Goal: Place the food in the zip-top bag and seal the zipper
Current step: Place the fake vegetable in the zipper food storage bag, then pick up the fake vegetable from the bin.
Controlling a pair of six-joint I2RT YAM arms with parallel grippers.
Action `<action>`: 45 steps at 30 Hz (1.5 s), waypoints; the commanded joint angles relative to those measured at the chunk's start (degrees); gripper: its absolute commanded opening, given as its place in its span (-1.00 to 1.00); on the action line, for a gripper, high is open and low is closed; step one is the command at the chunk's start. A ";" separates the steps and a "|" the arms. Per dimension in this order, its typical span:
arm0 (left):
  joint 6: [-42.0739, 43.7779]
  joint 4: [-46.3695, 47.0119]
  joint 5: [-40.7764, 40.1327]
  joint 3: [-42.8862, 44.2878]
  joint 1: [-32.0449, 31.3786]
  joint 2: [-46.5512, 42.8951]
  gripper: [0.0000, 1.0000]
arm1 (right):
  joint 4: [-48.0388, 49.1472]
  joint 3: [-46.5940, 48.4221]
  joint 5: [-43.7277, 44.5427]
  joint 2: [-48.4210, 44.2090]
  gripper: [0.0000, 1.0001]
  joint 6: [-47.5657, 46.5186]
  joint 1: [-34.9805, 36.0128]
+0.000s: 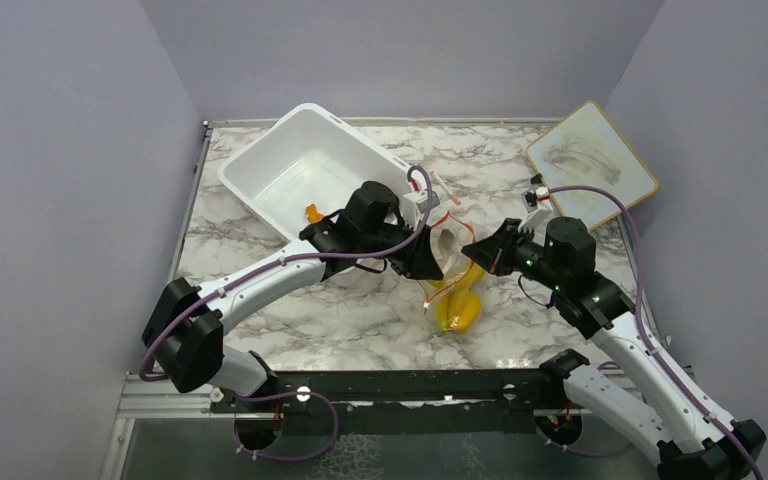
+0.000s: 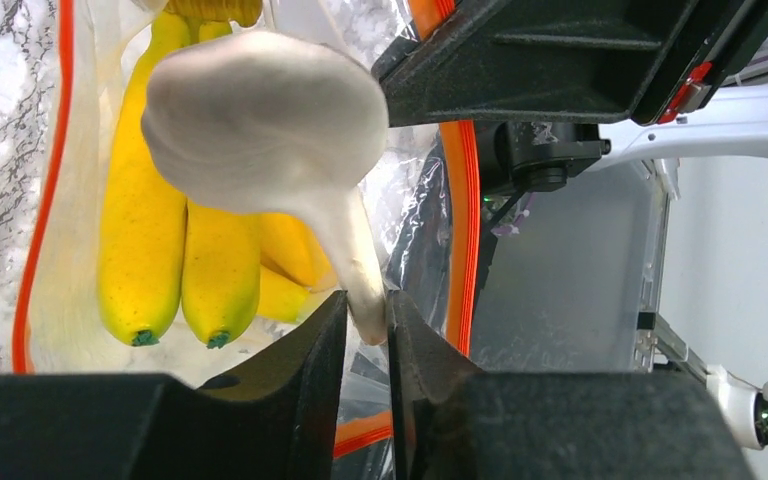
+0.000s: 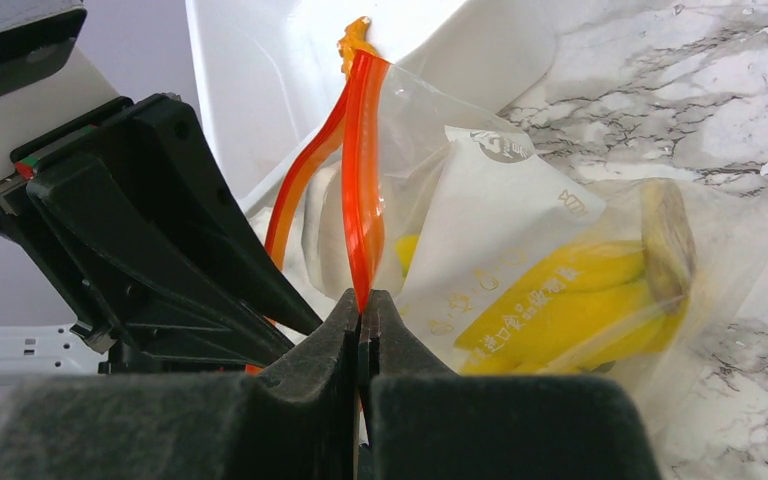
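The zip-top bag [image 1: 447, 262] lies mid-table with its mouth held up and yellow bananas [image 2: 140, 230] inside. My right gripper [image 3: 362, 300] is shut on the red-orange zipper [image 3: 363, 180] at the mouth's edge, to the bag's right [image 1: 472, 250]. My left gripper [image 2: 367, 320] hangs over the open mouth. Its fingers clasp the stem of a white mushroom toy [image 2: 260, 120], whose cap points down into the bag. The zipper's other side [image 2: 463, 230] runs beside it. The bag's lower end with the bananas [image 1: 457, 312] rests on the marble.
A white tub [image 1: 260, 165] stands at the back left, with a small orange bit [image 1: 313, 212] inside. A wood-framed whiteboard [image 1: 590, 155] leans at the back right. A small white-and-red stick [image 1: 443, 190] lies by the tub's corner.
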 commanded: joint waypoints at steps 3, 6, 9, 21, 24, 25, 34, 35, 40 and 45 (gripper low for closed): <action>0.12 1.00 -1.90 0.74 -0.50 -0.09 -0.36 | 0.97 0.53 -1.06 -1.04 -0.99 -0.10 -0.09; 0.43 0.46 -2.24 1.27 -0.50 -0.41 -0.17 | 0.71 0.68 -0.72 -1.08 -0.99 -0.27 -0.09; 0.95 -0.15 -2.59 2.17 -0.50 -0.93 -0.03 | 0.63 0.95 -0.49 -1.08 -0.99 -0.50 -0.09; 5.04 -6.36 -13.56 6.86 -0.48 -4.47 0.57 | -0.49 0.83 0.48 -1.82 -0.98 -2.29 -0.09; 6.83 -9.20 -19.49 9.09 -0.45 -5.13 0.72 | -0.04 -0.03 0.77 -2.94 -0.98 -2.24 -0.09; 7.24 -10.13 -22.05 9.81 -0.49 -5.27 0.79 | -0.01 -0.08 0.81 -3.15 -0.98 -2.30 -0.09; 11.06 -16.11 -42.36 13.83 0.21 -6.44 0.99 | -3.16 1.40 1.72 -4.88 -0.99 -4.76 -0.09; 11.34 -16.90 -44.73 14.53 0.59 -6.35 0.99 | -3.17 1.34 1.93 -5.17 -0.99 -4.77 -0.09; 10.69 -19.27 -53.61 16.12 3.35 -6.20 0.97 | -3.63 1.28 -0.12 -4.80 -0.99 -4.56 -0.09; 7.23 -18.82 -52.26 15.04 10.42 -4.25 0.86 | -2.93 0.59 -1.94 -4.16 -0.98 -3.97 -0.09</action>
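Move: The left hand, with the mushroom's stem between its fingertips, is at the open bag mouth, whose middle lies about 2 cm ahead, 1 right and 1 down; the yellow food in the bag lies some 4 cm back, 4 right and 13 below. In the white bin, the avocado is about 17 cm ahead and 10 left, the carrot 8 ahead and 18 left, both 15 lower. From the right hand the mouth's middle is about 4 cm left and 2 back. The left hand hardly moves at first while its slightly parted fingers open wide and let go of the mushroom in the bag mouth, then it lifts about 6 cm and sweeps some 14 cm forward and 11 cm left over the bin, the wrist swinging counter-clockwise to point forward-right and down. The right hand keeps its pinch on the rim, easing back and right a little over 1 cm. ##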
